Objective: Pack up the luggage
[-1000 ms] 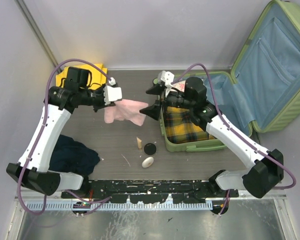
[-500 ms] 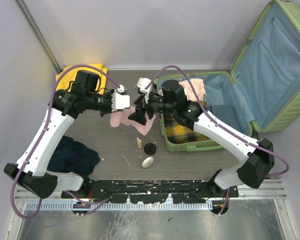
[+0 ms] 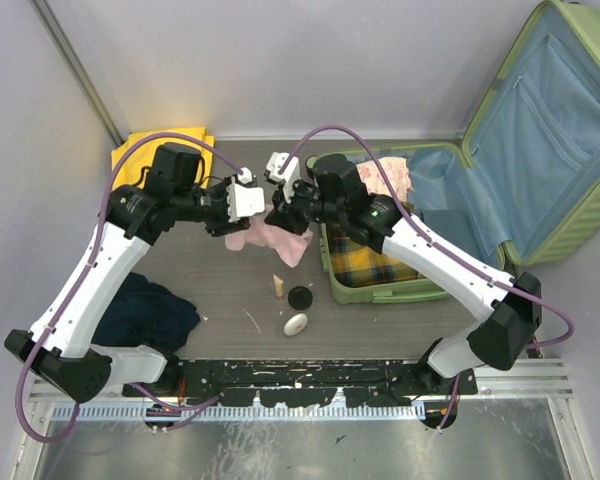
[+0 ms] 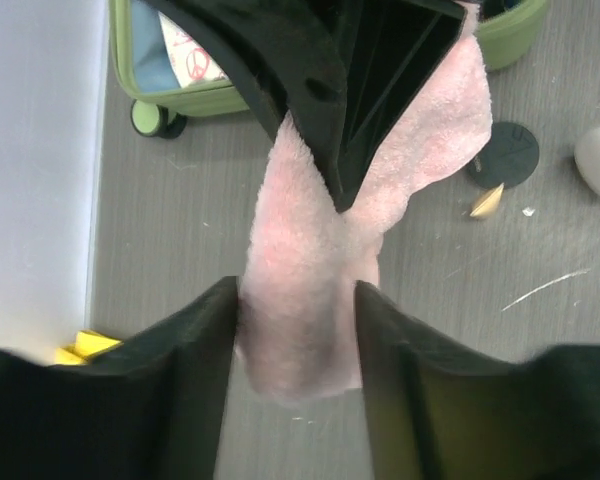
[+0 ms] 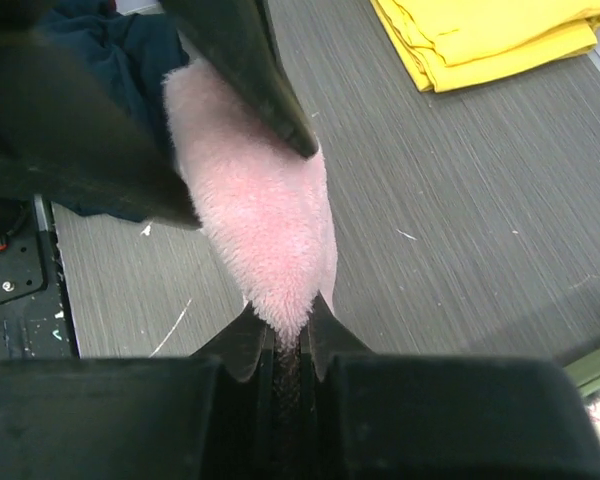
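Observation:
The luggage [image 3: 555, 120], a light-green hard-shell suitcase with blue lining, lies open at the right; its base [image 3: 380, 293] holds a yellow plaid cloth [image 3: 370, 255] and a pink patterned cloth [image 3: 388, 178]. A fluffy pink towel [image 3: 280, 240] hangs above the table left of the suitcase, between both grippers. My right gripper [image 5: 288, 325] is shut on one end of the towel [image 5: 255, 220]. My left gripper [image 4: 295, 290] grips the other end, the bunched towel [image 4: 300, 330] filling the gap between its fingers. In the top view the left gripper [image 3: 250, 212] and right gripper [image 3: 280, 215] nearly meet.
A folded yellow cloth [image 3: 150, 145] lies at the back left and a dark blue garment [image 3: 150, 310] at the front left. A tan wedge [image 3: 278, 286], a black disc [image 3: 300, 297] and a white oval [image 3: 296, 324] lie under the towel. Grey walls stand close behind and to the left.
The right arm swung left from the suitcase to the towel and closed on it. The left arm carried the towel a little to the right, towards the right gripper.

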Controlling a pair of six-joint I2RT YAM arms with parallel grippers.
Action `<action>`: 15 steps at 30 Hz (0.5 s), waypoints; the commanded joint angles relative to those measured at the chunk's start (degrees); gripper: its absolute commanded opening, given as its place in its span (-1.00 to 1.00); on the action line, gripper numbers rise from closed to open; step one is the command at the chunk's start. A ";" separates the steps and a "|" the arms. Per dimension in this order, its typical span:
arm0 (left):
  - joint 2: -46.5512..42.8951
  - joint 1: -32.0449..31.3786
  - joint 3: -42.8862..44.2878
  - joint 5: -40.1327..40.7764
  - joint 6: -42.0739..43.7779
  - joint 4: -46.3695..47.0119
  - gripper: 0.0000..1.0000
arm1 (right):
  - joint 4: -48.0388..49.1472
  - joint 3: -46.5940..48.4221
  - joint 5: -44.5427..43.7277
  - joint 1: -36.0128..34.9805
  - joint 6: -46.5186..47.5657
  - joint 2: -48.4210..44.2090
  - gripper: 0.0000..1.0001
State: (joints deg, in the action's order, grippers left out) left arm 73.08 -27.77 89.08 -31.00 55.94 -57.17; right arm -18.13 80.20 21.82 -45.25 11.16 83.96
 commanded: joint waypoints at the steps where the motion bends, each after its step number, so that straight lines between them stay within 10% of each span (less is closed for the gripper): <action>1: -2.53 -0.19 -2.88 4.33 -8.58 10.52 0.49 | -1.31 3.99 -1.62 2.69 -0.11 -3.77 -0.99; 5: -2.41 -0.10 -4.60 7.60 -15.36 16.67 0.97 | -3.18 4.80 1.39 10.47 -3.67 -5.43 -0.99; 15: 1.89 -0.02 -4.95 9.47 -24.25 21.18 0.96 | -4.31 1.24 9.00 37.96 -9.68 -7.71 -0.99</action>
State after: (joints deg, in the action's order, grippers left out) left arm 73.25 -27.79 84.12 -22.61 36.49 -41.58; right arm -24.21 81.80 26.92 -14.57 4.56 79.85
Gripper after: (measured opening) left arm 0.983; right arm 0.133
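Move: The pink cloth is still pinched at the right hand and lies between the left fingers too. From the right hand the suitcase's middle is about 30 cm to its right, 12 cm ahead and some 24 cm below. Inside it, about as low, the plaid cloth lies roughly 23 cm right and 7 cm ahead, and the flowered cloth 20 cm right and 20 cm ahead. From the left hand the suitcase's middle is about 37 cm right, 13 cm ahead and 25 cm below. The left fingers spread wide and let go of the pink cloth, and that hand eases about 4 cm forward, turning a little counter-clockwise. The right hand keeps its pinch and carries the cloth quickly off to the right, some 18 cm, and about 11 cm forward with only a slight rise, swinging clockwise by nearly 30 degrees as it comes in high over the near-left part of the open suitcase's packed things. ##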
